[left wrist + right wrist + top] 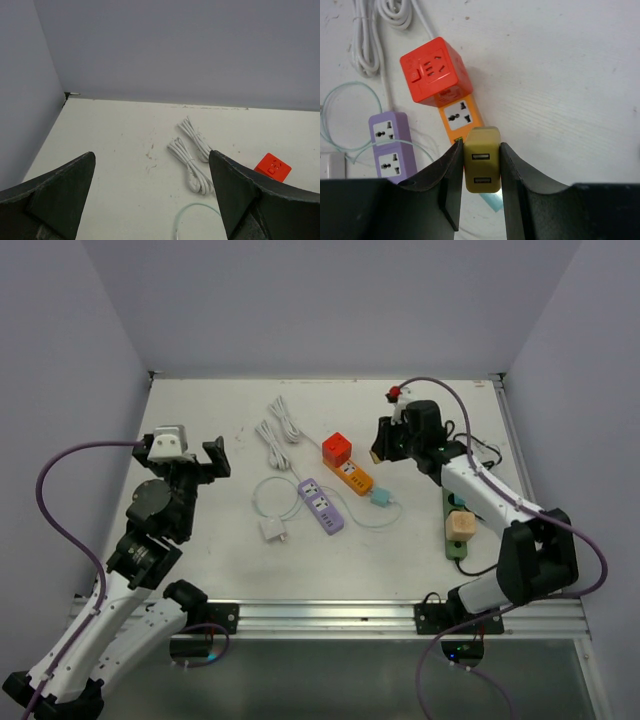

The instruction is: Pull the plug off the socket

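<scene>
My right gripper (480, 146) is shut on an olive-yellow USB plug (481, 167), its two ports facing the camera. The plug hangs over the near end of the orange socket strip (461, 114), and its prongs are hidden, so I cannot tell if they still sit in the socket. From above, the right gripper (381, 451) holds the plug (375, 455) just right of the orange strip (353, 477). A red cube adapter (436, 71) sits on the strip's far end. My left gripper (187, 454) is open at the left of the table, with its fingers (50, 200) wide apart over bare surface.
A purple socket strip (322, 505) lies left of the orange one, with a white charger (272, 531) and thin cable beside it. A teal plug (381, 497) sits at the orange strip's near end. White cable bundles (280, 425) lie behind. A green strip (456, 530) carrying a tan plug runs under the right arm.
</scene>
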Controlling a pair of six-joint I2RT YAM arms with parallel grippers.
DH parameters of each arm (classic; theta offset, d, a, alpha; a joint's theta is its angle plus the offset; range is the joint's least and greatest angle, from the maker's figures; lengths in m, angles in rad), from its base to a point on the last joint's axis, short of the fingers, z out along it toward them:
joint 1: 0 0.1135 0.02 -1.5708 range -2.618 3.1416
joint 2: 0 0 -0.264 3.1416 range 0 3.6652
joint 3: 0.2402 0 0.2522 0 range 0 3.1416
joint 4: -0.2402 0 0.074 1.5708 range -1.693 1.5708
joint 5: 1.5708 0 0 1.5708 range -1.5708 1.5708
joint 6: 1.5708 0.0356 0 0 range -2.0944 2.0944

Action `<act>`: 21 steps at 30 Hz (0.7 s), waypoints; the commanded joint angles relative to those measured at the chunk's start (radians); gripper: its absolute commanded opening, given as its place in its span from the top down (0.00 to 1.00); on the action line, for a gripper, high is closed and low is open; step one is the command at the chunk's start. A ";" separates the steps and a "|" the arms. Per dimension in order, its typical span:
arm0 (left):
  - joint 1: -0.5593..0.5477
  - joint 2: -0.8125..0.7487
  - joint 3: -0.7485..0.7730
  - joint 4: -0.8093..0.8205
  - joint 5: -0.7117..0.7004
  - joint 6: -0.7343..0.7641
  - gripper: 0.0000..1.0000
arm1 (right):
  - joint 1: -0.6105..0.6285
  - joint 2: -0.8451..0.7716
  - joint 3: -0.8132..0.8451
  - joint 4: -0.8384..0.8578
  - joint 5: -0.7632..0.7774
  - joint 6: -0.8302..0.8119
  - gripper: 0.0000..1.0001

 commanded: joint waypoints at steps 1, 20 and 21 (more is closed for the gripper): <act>-0.003 0.000 0.033 0.010 0.001 0.014 0.00 | -0.062 -0.065 -0.067 0.007 0.130 0.027 1.00; -0.008 0.021 0.027 0.013 0.001 0.020 0.00 | -0.119 0.293 0.147 -0.081 0.556 0.041 0.97; -0.008 0.021 0.027 0.013 0.001 0.020 0.00 | -0.121 0.306 0.155 -0.079 0.549 0.043 0.95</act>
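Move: The right gripper already holds the yellow plug, pulled free; its bare table spot lies some 5 cm ahead, 13 cm right and 11 cm below. The blue plug is almost straight below, about 12 cm down, and the orange socket 5 cm ahead and 6 cm left; the black cable sits 13 cm ahead and 24 cm right. From the left gripper that spot is roughly 16 cm ahead, 48 cm right and 30 cm down. Swing the right gripper about 13 cm to the right, away from the orange socket, keeping the yellow plug pinched. Soon after starting, sink nearly 9 cm towards the bare table short of the black cable, easing forward some 4 cm and levelling off at the end. Turn the wrist clockwise around 30 degrees as you go, tipping the fingers more steeply down. ##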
